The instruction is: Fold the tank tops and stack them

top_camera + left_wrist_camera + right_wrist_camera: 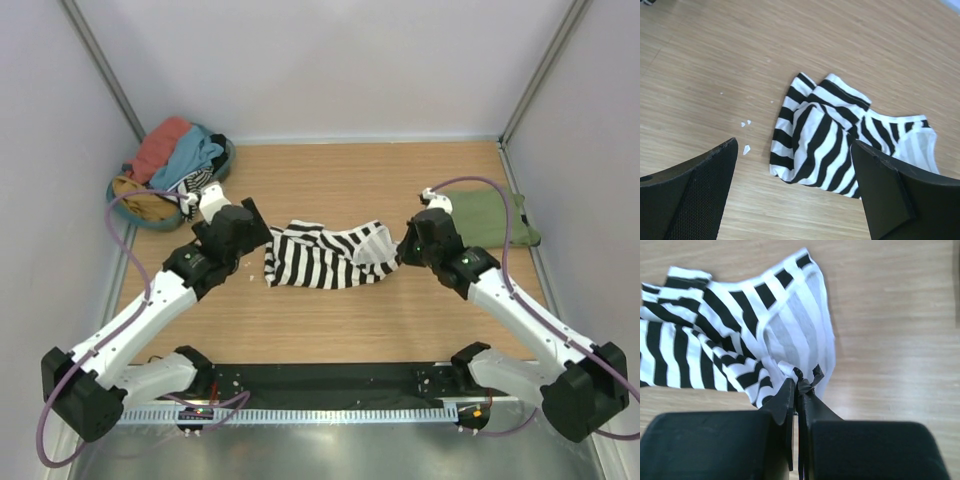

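Observation:
The black-and-white striped tank top [320, 257] lies crumpled in the middle of the wooden table. My left gripper [262, 243] hovers at its left end. In the left wrist view that gripper [794, 150] is open, nothing between its fingers, with the striped tank top [830, 140] lying below. My right gripper [400, 250] is at the top's right end. In the right wrist view it [802, 382] is shut on a pinched edge of the striped tank top [715, 340]. The olive green tank top [490, 218] lies folded at the far right.
A round basket [225, 160] at the back left holds a salmon-red garment [160, 145], a light blue garment [190, 155] and other cloth. Small white specks [746, 148] lie on the wood left of the striped top. Walls close in three sides.

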Robot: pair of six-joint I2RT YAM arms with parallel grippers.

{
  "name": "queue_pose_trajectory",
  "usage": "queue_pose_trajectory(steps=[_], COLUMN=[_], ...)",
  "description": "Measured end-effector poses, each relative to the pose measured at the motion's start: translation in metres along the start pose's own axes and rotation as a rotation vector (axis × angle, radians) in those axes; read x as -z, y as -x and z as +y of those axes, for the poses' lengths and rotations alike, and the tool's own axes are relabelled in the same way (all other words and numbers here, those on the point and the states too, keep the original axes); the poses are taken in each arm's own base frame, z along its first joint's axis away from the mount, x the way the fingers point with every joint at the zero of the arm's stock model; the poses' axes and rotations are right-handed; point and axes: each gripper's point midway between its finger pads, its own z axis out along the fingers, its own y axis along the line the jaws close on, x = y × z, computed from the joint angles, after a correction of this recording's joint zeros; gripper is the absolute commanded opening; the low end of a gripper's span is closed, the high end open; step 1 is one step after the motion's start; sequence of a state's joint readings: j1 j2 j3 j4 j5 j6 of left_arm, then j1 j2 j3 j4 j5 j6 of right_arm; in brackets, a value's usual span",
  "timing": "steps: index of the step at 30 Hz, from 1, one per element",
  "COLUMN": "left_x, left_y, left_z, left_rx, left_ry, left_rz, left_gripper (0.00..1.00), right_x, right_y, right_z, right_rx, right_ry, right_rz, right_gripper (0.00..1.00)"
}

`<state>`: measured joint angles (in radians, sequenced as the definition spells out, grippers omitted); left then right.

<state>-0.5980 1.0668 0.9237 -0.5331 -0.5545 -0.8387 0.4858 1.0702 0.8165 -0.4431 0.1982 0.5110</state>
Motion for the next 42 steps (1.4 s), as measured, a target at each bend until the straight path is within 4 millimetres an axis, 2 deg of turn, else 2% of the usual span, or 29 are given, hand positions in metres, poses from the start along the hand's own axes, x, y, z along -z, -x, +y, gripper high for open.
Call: queue_pose_trajectory(steps=[2, 5, 7, 10, 13, 18, 22, 25, 28, 30, 32, 33, 34, 35, 40, 42], left_x=[0.007, 0.009, 0.003, -0.02, -0.049, -0.091, -0.116, -0.129, -0.142, -0.149, -0.155, -0.157, -0.158, -0.16, -0.167, -0.162], left_y=[0.008, 0.012, 0.011, 0.005, -0.01, -0.053, -0.091, -0.123, -0.152, -0.162, -0.167, -0.164, -0.162, -0.159, -0.138, -0.121], left_z=[-0.008, -0.022, -0.039, -0.073, -0.103, -0.141, -0.162, -0.162, -0.149, -0.136, -0.125, -0.123, -0.12, -0.118, -0.097, -0.087], left_rx=[-0.003, -0.039, -0.082, -0.166, -0.25, -0.398, -0.505, -0.575, -0.627, -0.647, -0.647, -0.641, -0.642, -0.638, -0.629, -0.591], left_ry=[-0.04, -0.088, -0.116, -0.144, -0.167, -0.18, -0.163, -0.131, -0.073, -0.025, 0.019, 0.034, 0.05, 0.062, 0.142, 0.159], left_rz=[-0.008, 0.012, 0.05, 0.132, 0.218, 0.368, 0.451, 0.516, 0.576, 0.598, 0.615, 0.604, 0.597, 0.591, 0.539, 0.52], left_gripper=[0.95, 0.95, 0.95, 0.92, 0.88, 0.84, 0.84, 0.68, 0.65, 0.61, 0.42, 0.31, 0.09, 0.0, 0.0, 0.0], right_x=[0.006, 0.016, 0.02, 0.023, 0.022, 0.019, 0.019, 0.019, 0.02, 0.021, 0.022, 0.022, 0.022, 0.023, 0.023, 0.022], right_y=[-0.011, -0.015, -0.014, -0.019, -0.027, -0.04, -0.044, -0.044, -0.043, -0.041, -0.041, -0.04, -0.04, -0.04, -0.04, -0.038], right_z=[-0.009, -0.016, -0.019, -0.025, -0.031, -0.038, -0.04, -0.04, -0.039, -0.039, -0.039, -0.038, -0.039, -0.039, -0.042, -0.045], right_rx=[-0.008, -0.025, -0.035, -0.045, -0.049, -0.048, -0.049, -0.053, -0.058, -0.06, -0.061, -0.061, -0.061, -0.061, -0.059, -0.056], right_ry=[-0.008, -0.009, -0.011, -0.021, -0.036, -0.054, -0.058, -0.058, -0.053, -0.049, -0.046, -0.046, -0.046, -0.047, -0.066, -0.082], right_rz=[0.0, -0.027, -0.047, -0.054, -0.042, -0.02, -0.012, -0.012, -0.019, -0.025, -0.029, -0.031, -0.031, -0.031, -0.038, -0.046], right_gripper=[0.01, 0.01, 0.01, 0.01, 0.01, 0.01, 0.01, 0.01, 0.01, 0.01, 0.01, 0.01, 0.01, 0.01, 0.01, 0.01])
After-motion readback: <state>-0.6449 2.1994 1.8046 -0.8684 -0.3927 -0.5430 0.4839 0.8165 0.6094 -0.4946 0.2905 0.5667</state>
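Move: The far edge of the striped tank top, left of its middle fold, lies about 9 cm ahead of the open left hand, 17 cm to its right and 18 cm below. The basket stands some 21 cm ahead of that hand, 17 cm to its left and 11 cm lower. From the right hand, already holding the top's right corner off the table, that edge is about 9 cm ahead, 17 cm left and 13 cm below; the green stack is 13 cm ahead, 19 cm right, 13 cm lower. Swinging right some 19 cm, down 17 and forward 9 after a small rise, the left hand tips its fingers about 30 degrees steeper, turns clockwise and pinches shut on the striped top's far edge, then draws it about 5 cm left and slightly up. The right hand keeps its corner and eases back and right about 4 cm each, sinking a little. ##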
